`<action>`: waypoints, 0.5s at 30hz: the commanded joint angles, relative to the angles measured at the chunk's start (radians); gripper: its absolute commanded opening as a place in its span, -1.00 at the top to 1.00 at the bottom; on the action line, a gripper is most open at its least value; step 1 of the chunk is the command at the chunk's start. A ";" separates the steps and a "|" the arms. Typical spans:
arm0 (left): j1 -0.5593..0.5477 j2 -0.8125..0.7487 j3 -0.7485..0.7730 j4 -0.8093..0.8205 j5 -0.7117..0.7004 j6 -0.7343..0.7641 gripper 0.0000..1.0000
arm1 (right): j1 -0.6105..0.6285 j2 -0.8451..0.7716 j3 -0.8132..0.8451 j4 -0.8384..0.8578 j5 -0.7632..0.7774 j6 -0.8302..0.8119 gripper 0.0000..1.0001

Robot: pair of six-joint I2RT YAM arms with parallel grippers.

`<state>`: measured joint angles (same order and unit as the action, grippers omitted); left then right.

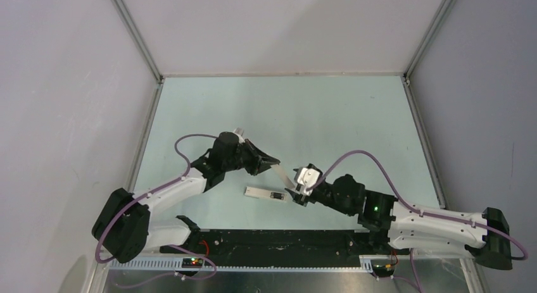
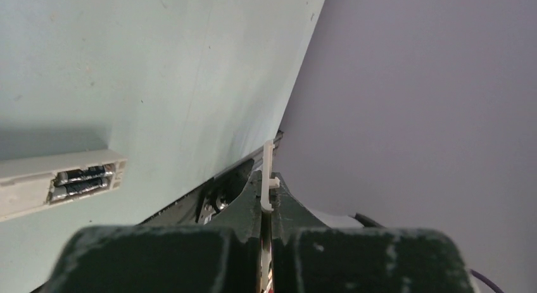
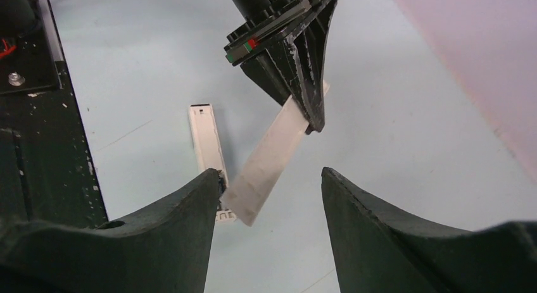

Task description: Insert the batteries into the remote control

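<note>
The white remote control lies flat on the table with its battery bay open. Both batteries sit side by side in that bay, seen as a dark patch from above. My left gripper is shut on a thin white battery cover, held edge-on and slanting down toward the remote's open end. In the right wrist view the cover hangs between the fingers of my right gripper, which is open and touches nothing I can see. Whether the cover touches the remote I cannot tell.
A black base rail runs along the near edge of the table, close to the remote. Grey walls with metal frame posts enclose the pale green table on three sides.
</note>
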<state>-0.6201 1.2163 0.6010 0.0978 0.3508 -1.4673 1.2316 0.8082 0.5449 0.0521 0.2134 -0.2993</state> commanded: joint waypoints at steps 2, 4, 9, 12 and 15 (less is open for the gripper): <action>-0.010 -0.026 0.069 -0.008 0.192 0.033 0.93 | 0.034 -0.083 -0.047 0.129 -0.006 -0.208 -0.28; -0.013 -0.028 0.094 -0.007 0.232 0.039 0.93 | 0.058 -0.107 -0.046 0.134 0.014 -0.279 -0.30; -0.014 -0.028 0.125 -0.011 0.290 0.034 0.96 | 0.113 -0.139 -0.042 0.127 0.019 -0.391 -0.34; -0.013 -0.009 0.140 -0.022 0.293 0.038 0.97 | 0.137 -0.147 -0.037 0.113 -0.007 -0.405 -0.37; -0.009 0.008 0.142 -0.028 0.283 0.034 0.98 | 0.144 -0.150 -0.036 0.108 -0.022 -0.408 -0.38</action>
<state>-0.6308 1.2137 0.7029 0.0708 0.5907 -1.4391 1.3602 0.6670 0.4953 0.1436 0.2142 -0.6563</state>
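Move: My left hand still grips the battery cover. The remote, with both batteries in, lies on the table about 5 cm back from it, 4 cm to its left and 14 cm below; the battery bay is straight back about 5 cm at the same depth. From my open right hand, the middle of the cover is roughly 4 cm ahead, 2 cm left and 6 cm below, and the remote 5 cm ahead, 9 cm left and 20 cm below. I lift the cover with my left hand about 5 cm, drawing it back 3 cm and a little to the right, while the wrist swings some 15 degrees clockwise and the fingers keep their grip. My right hand rises alongside by nearly 5 cm and backs off 3 cm, its fingers tipping up about 20 degrees and turning slightly counter-clockwise, still wide open around the cover's free end without closing on it. ##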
